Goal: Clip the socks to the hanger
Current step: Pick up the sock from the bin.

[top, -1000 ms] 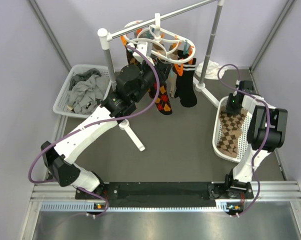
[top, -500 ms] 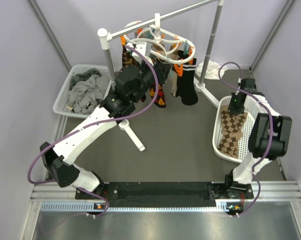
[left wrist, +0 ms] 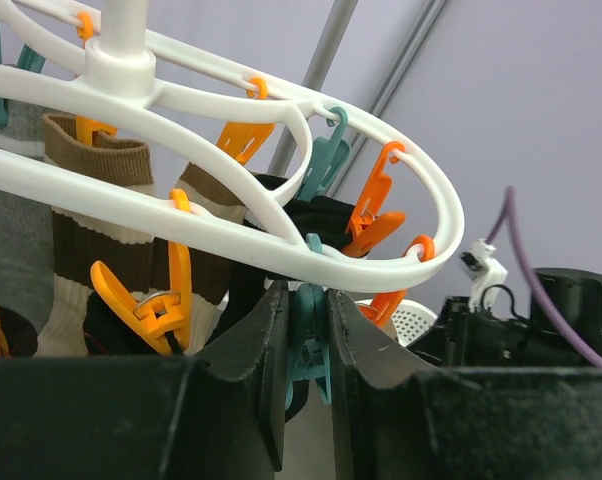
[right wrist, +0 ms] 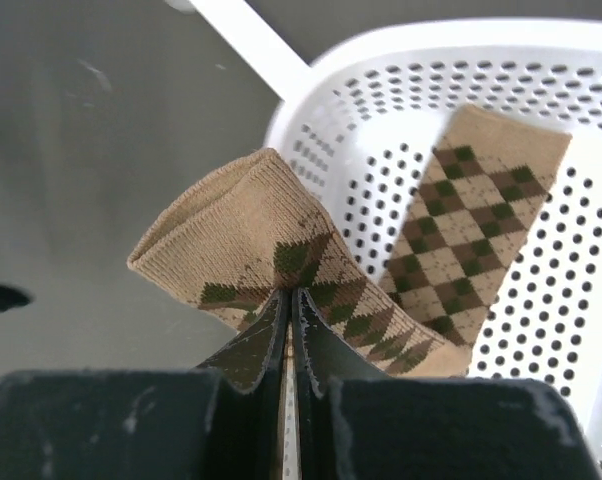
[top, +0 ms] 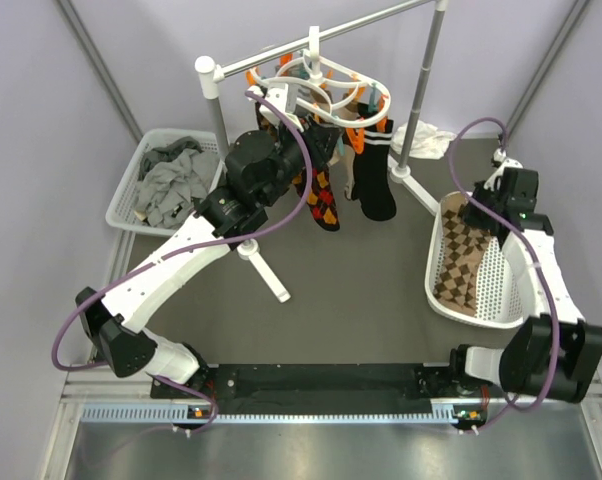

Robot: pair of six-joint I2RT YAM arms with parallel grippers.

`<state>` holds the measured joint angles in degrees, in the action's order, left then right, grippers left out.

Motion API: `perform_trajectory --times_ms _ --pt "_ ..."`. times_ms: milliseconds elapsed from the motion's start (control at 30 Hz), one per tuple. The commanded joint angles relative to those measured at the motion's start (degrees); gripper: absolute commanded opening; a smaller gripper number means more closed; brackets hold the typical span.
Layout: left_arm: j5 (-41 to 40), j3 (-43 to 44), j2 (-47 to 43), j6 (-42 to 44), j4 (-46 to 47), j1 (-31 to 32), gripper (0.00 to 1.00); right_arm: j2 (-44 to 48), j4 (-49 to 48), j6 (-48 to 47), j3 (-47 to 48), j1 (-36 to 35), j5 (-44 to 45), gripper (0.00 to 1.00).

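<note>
The white oval hanger (top: 326, 72) hangs from the rail, with orange and teal clips under its ring (left wrist: 421, 190). Argyle socks (top: 324, 200) and a black sock (top: 374, 190) dangle from it. My left gripper (top: 313, 148) reaches up under the ring, and its jaws (left wrist: 306, 320) are shut on a teal clip (left wrist: 308, 335). My right gripper (top: 479, 207) is over the white basket, shut (right wrist: 291, 297) on the folded edge of a tan argyle sock (right wrist: 246, 225), lifting that end. Another tan argyle sock (right wrist: 476, 210) lies flat in the basket.
A white mesh basket (top: 496, 290) sits at the right. A second basket (top: 131, 190) of plain grey socks (top: 171, 180) is at the left. The rail stand's post (top: 213, 95) and foot (top: 266, 270) stand mid-table. A white cloth (top: 423, 140) lies at the back.
My right gripper has shut on the tan sock and drawn its end up and back as the arm stretched out. The left gripper has kept its grip on the clip.
</note>
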<state>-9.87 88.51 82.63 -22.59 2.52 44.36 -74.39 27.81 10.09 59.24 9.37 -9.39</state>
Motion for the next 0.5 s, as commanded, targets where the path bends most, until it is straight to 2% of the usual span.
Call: perform_trajectory --times_ms 0,233,467 --pt "-0.06 -0.18 -1.86 -0.79 2.04 -0.24 0.14 10.03 -7.42 0.81 -2.46 -0.58 -6.16 0.00" --pt "0.02 -0.71 -1.60 -1.14 2.84 -0.24 0.14 18.31 -11.29 -1.56 -2.65 -1.80 -13.99 0.00" --pt "1.08 -0.88 -1.68 -1.84 4.33 -0.24 0.14 23.50 -14.88 -1.21 -0.45 -7.95 -20.32 0.00"
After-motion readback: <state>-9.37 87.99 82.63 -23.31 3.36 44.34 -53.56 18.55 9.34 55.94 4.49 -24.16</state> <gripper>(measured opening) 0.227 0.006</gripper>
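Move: The hanger's teal clip, pinched between the left hand's fingertips, is some 32 cm to the right hand's left, about level with it fore and aft and 29 cm higher. The black sock hangs about 23 cm to the right hand's left, 2 cm farther out and 15 cm up; the orange end clip is roughly 24 cm left, 6 cm ahead and 30 cm up. The checkered sock in the bin lies about 4 cm back, 2 cm right and 15 cm below. Still pinching the tan checkered sock in shut fingers, the right hand carries it up from over the bin and towards the hanger: about 13 cm up and 8 cm left, drawing back slightly. The leftward swing quickens late, while the fingers tip up nearly 30 degrees towards level and turn counter-clockwise. The left hand stays put, keeping its pinch on the teal clip. ##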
